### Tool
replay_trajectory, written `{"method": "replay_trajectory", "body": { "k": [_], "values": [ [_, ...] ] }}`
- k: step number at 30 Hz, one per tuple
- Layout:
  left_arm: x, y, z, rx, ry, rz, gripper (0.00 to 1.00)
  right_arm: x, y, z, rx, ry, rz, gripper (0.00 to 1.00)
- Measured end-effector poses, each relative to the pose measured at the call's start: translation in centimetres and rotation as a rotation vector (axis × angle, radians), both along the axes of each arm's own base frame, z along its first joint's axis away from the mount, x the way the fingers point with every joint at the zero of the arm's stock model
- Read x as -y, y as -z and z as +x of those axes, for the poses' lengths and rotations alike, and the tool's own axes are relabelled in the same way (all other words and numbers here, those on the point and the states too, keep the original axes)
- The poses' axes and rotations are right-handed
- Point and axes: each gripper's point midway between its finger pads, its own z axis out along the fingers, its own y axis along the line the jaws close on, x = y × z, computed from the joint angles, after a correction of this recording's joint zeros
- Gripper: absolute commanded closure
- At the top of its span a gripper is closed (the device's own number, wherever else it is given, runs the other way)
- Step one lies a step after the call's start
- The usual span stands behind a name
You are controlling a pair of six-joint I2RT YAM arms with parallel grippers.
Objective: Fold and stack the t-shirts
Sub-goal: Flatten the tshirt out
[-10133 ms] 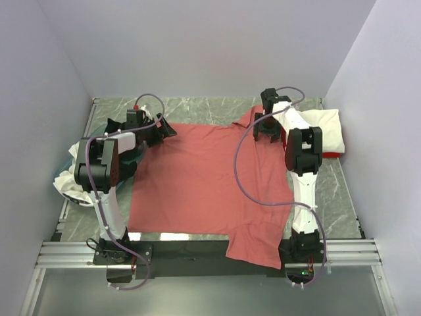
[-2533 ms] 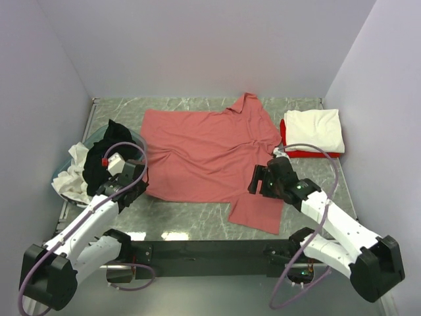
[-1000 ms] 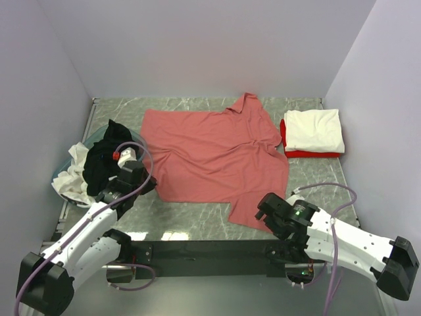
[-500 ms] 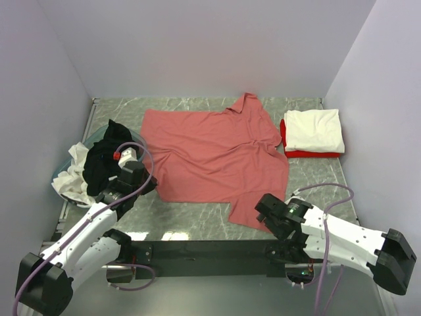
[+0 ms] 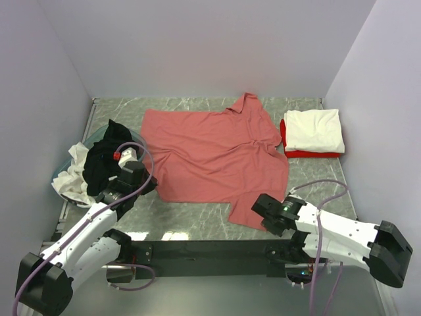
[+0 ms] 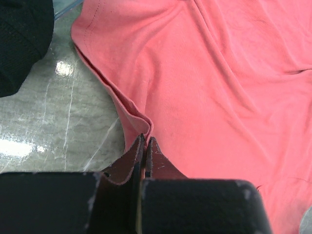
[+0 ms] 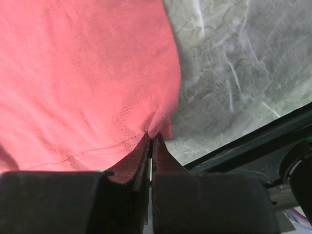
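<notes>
The salmon-pink collared t-shirt [image 5: 217, 155] lies spread across the marble table, collar at the right side. My left gripper [image 5: 146, 186] is shut on a fold of its near left edge [image 6: 145, 139]. One sleeve [image 5: 253, 212] points toward the near edge, and my right gripper [image 5: 262, 214] is shut on that sleeve's hem corner [image 7: 152, 136]. At the far right a folded cream-white t-shirt [image 5: 314, 130] rests on a folded red one [image 5: 304, 154]. A black t-shirt [image 5: 105, 158] and a white one [image 5: 69, 181] are heaped at the left.
The black and white heap sits in the teal basin [image 5: 95, 136] against the left wall. Walls enclose the table on three sides. A black rail [image 5: 197, 249] runs along the near edge between the arm bases. Bare marble [image 5: 191, 214] shows in front of the pink shirt.
My right gripper went from open to shut on the sleeve's hem corner, shifting slightly left. The left gripper also moved and went from open to shut.
</notes>
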Motion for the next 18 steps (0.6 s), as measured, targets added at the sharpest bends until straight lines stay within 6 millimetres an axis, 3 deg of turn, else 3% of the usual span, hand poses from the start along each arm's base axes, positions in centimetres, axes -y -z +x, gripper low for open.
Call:
{"method": "replay_trajectory", "body": {
  "k": [5,14,18],
  "values": [
    [0.0,0.0,0.0,-0.001,-0.001,0.001,0.99,-0.2,-1.0,0.3,0.008,-0.042,-0.039,1.00],
    [-0.1,-1.0,-0.3,0.028,-0.002,-0.018,0.99,-3.3,-7.2,3.5,0.158,-0.139,-0.068,1.00],
    [0.0,-0.5,-0.8,0.005,0.005,-0.011,0.99,-3.5,-8.3,3.4,0.184,-0.187,-0.105,1.00]
  ]
}}
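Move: The t-shirt lies spread ahead of both hands, its middle some 26 cm ahead and 18 cm left of the right hand, which already pinches one corner of the near sleeve just over the table. That sleeve's other corner is about 12 cm left and 3 cm ahead; the white folded shirt sits some 35 cm ahead and 15 cm right. From the left hand, holding the hem, the t-shirt's middle is about 12 cm ahead, 19 cm right and 8 cm down. The near sleeve's corner is carried up off the table, still pinched in the shut right gripper: about 8 cm upward, quickening after a slow start, while drifting some 3 cm forward and as much left, towards the shirt's body. The wrist tips the fingers outward and turns counter-clockwise, each roughly 10 degrees. The left hand keeps its pinch on the hem, all but still. ##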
